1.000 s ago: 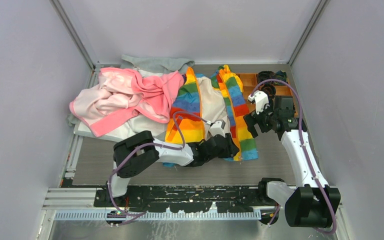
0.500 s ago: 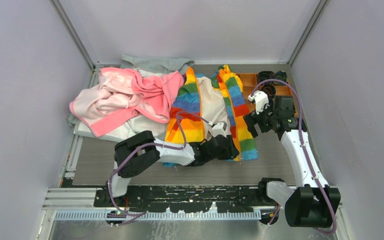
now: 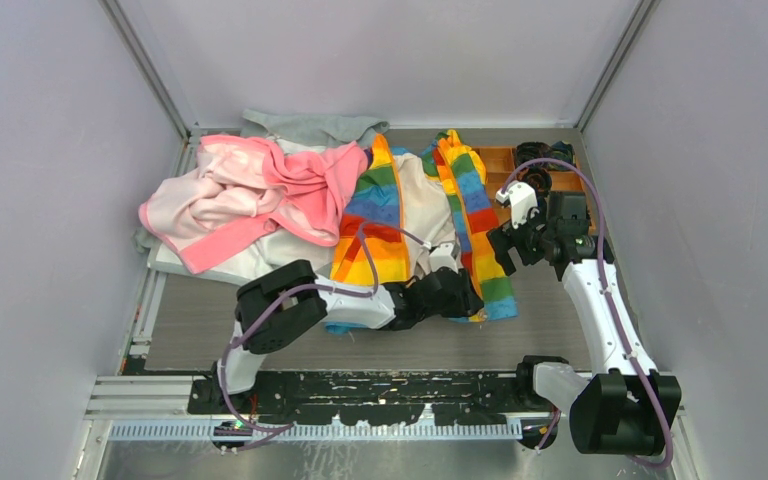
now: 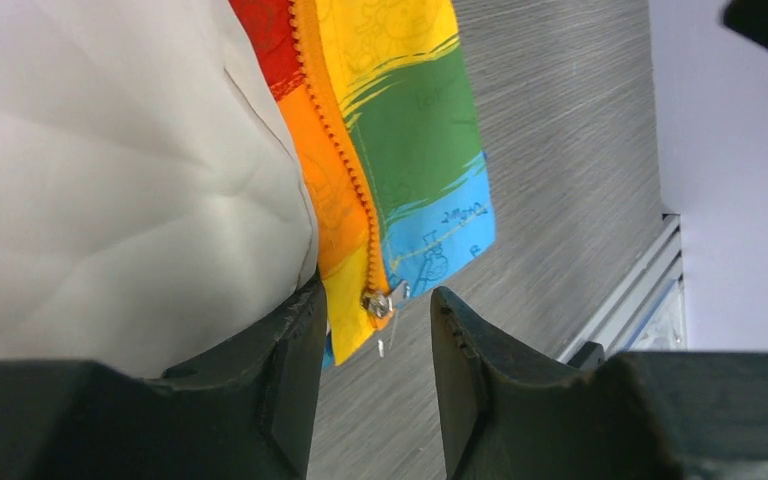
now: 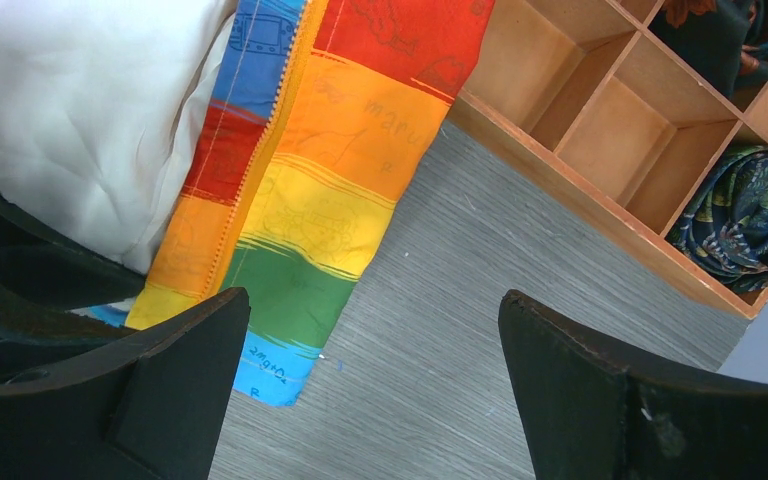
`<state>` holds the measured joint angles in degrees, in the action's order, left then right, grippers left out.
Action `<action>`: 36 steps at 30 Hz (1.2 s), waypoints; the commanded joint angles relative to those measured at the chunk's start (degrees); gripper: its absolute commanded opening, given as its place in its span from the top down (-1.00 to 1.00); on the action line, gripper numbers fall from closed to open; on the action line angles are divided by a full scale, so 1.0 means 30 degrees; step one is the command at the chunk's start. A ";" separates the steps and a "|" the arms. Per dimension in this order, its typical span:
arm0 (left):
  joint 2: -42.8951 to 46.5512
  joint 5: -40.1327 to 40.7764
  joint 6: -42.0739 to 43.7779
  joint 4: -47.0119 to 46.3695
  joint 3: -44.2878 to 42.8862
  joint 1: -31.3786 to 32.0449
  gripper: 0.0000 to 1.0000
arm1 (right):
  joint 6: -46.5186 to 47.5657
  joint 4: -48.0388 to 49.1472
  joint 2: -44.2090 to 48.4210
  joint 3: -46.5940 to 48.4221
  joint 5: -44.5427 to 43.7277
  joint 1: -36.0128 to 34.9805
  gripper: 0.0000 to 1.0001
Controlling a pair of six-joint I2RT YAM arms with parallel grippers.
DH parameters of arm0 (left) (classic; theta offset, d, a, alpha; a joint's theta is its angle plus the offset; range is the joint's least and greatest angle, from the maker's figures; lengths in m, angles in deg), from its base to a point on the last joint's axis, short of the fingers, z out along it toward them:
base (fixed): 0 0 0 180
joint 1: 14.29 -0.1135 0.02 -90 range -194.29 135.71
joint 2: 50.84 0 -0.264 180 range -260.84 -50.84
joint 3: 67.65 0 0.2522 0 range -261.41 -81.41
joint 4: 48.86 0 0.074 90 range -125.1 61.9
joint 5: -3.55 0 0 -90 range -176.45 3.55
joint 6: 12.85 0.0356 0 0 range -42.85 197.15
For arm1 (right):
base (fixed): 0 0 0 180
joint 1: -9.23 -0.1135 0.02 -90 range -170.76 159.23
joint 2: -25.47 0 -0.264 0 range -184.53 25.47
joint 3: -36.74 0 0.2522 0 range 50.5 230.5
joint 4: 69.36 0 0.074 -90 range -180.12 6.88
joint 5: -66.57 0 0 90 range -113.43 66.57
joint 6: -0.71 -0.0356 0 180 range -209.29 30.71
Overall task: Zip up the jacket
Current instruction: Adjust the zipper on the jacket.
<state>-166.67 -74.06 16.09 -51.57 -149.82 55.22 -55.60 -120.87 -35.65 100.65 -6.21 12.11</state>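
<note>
The rainbow-striped jacket [image 3: 380, 200] lies open on the table, cream lining [image 4: 110, 160] up. Its right front panel [image 4: 410, 150] ends in a blue stripe, and the orange zipper [image 4: 345, 170] runs down its inner edge. The metal slider [image 4: 377, 303] sits at the bottom of that zipper, between the tips of my left gripper [image 4: 375, 315], which is open and clamps nothing. The left finger [image 4: 295, 345] lies against the lining's edge. My right gripper [image 5: 375, 330] hovers wide open over bare table just right of the same panel [image 5: 300, 220].
A pink garment [image 3: 260, 190] and a grey one [image 3: 310, 127] are heaped at the back left. A wooden compartment tray [image 5: 600, 130] holding dark patterned cloth [image 5: 750, 210] stands at the back right. The table's metal rail [image 4: 630, 300] runs along the table's edge, well away from the left gripper.
The left arm has shifted slightly to the right along the jacket's bottom edge. The right arm has not moved.
</note>
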 commanded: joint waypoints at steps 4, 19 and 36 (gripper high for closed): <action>-0.1038 -0.0281 0.0144 -0.0604 -0.1065 -0.0252 0.19 | -0.0032 0.0662 0.0087 0.0246 0.0194 0.0097 -0.99; -0.2420 -0.2576 -0.0071 -0.4058 -0.0581 -0.0752 0.19 | 0.0041 0.0492 -0.0119 0.0246 0.1182 0.0097 -1.00; 0.1487 -0.3943 0.4048 -0.8102 0.3220 -0.2224 1.00 | 0.4987 -0.5155 0.1497 0.1714 0.7760 0.1181 -1.00</action>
<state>-170.47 -84.29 20.66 -67.11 -142.89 49.25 -50.33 -129.05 -34.76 101.87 8.74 15.50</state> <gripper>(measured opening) 0.008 0.996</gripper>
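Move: Just beyond the left fingertips, roughly 1 cm ahead, 2 cm to the right and 3 cm below, sits the zipper pull at the foot of the jacket's right front panel. From the left hand, the white lining lies about 10 cm ahead and 8 cm left, and the lower end of the left front panel some 20 cm left and level with it. From the right hand, the pull is about 11 cm back, 7 cm left and 11 cm below. Sinking about 2 cm and edging 2 cm to the right, the left hand brings its half-open fingers over the zipper edge beside the pull, then shuts them, pinching the thin orange edge. Creeping forward, it then draws that edge some 3 cm left. The right hand, still wide open and empty, drifts late about 3 cm back and 3 cm left towards the pull, turning about 10 degrees counter-clockwise. ##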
